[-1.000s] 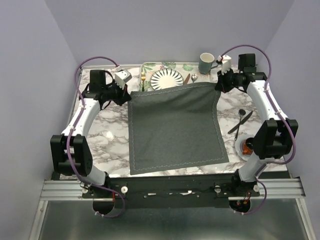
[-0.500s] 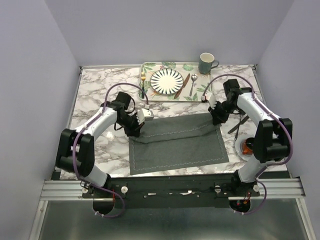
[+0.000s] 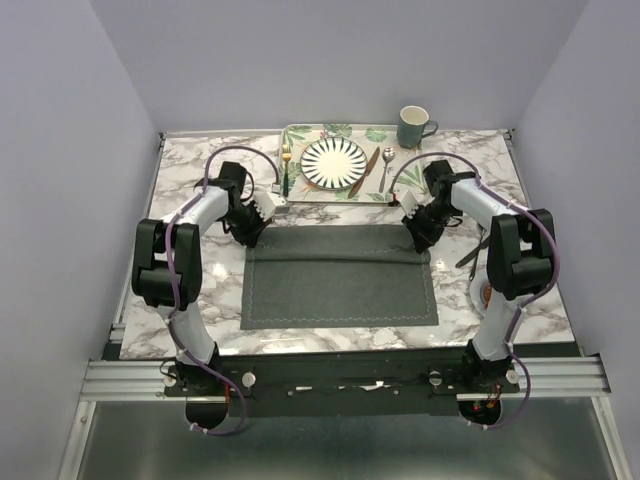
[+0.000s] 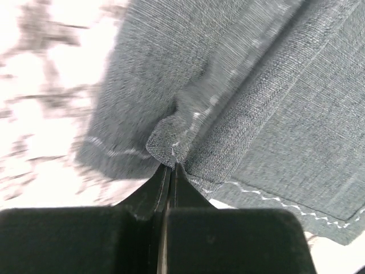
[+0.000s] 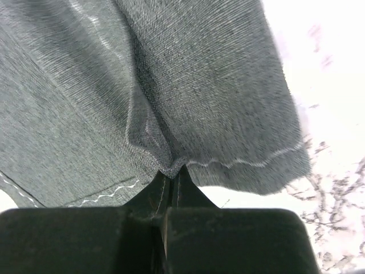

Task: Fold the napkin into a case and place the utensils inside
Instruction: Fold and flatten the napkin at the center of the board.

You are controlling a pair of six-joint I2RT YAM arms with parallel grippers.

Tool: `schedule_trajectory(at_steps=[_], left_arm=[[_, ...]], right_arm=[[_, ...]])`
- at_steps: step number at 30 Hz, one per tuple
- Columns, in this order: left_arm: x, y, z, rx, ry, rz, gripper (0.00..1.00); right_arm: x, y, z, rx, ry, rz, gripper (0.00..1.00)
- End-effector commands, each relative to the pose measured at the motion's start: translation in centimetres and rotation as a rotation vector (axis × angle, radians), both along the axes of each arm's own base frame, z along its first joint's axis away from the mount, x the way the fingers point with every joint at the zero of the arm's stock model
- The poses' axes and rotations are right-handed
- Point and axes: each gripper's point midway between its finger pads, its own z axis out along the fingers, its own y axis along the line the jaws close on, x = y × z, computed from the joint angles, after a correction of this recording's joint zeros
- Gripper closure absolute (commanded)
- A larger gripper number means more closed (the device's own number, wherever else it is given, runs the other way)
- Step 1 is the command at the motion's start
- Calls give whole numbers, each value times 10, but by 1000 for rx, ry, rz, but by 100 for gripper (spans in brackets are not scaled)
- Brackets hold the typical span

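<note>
The dark grey napkin (image 3: 340,290) lies on the marble table as a wide rectangle with a folded band along its far side. My left gripper (image 3: 256,233) is shut on its far left corner. In the left wrist view the gripper (image 4: 172,165) pinches a bunched corner of the napkin (image 4: 256,85). My right gripper (image 3: 421,237) is shut on the far right corner, and in the right wrist view this gripper (image 5: 173,170) pinches the napkin (image 5: 217,74) the same way. The utensils lie on the tray: fork (image 3: 286,165), knife (image 3: 357,172), spoon (image 3: 385,168).
A striped plate (image 3: 335,163) sits on the leaf-patterned tray (image 3: 300,131) at the back, with a green mug (image 3: 413,127) beside it. Dark cutlery (image 3: 480,242) and a small dish (image 3: 484,295) lie at the right edge, by the right arm.
Both grippers carried the napkin's far edge toward the front, then back away. The spread cloth is now a shorter rectangle with a fold along its far side, shifted slightly left.
</note>
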Motion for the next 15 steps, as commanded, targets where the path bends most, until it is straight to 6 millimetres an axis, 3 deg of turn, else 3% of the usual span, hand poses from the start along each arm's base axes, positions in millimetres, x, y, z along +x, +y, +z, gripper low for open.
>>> schedule_trajectory(at_steps=[1,3,6,8,10,14,15], left_arm=[[15,6,19,-43,-60,-59,100],[7,2,26,-76,-79,-120,100],[-16,-4,29,-126,-78,-197,100],[-31,-6,26,-140,-59,-226,95],[-38,-5,21,-135,-35,-222,82],[-33,-4,16,-123,-5,-157,64],[-30,-2,16,-114,-5,-142,52]], right_arm=[[11,12,16,44,-16,-44,99],[1,12,22,55,-5,-22,99],[-16,13,23,70,28,9,89],[-26,13,23,73,66,26,74],[-30,13,19,71,92,16,58],[-23,12,15,50,116,-21,43],[-18,12,17,43,106,-27,43]])
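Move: Each hand still pinches a corner of the napkin's turned-over hem, barely above the board; the napkin's middle lies about 7 cm back and 21 cm right of the left hand. The fork is some 18 cm ahead and 8 cm right of that hand. From the right hand, the napkin's middle is about 6 cm back and 20 cm left, and the dark knife roughly 1 cm ahead and 14 cm right. Both hands ease forward and up, then draw back 3 to 5 cm, opening to free the hem corners. ##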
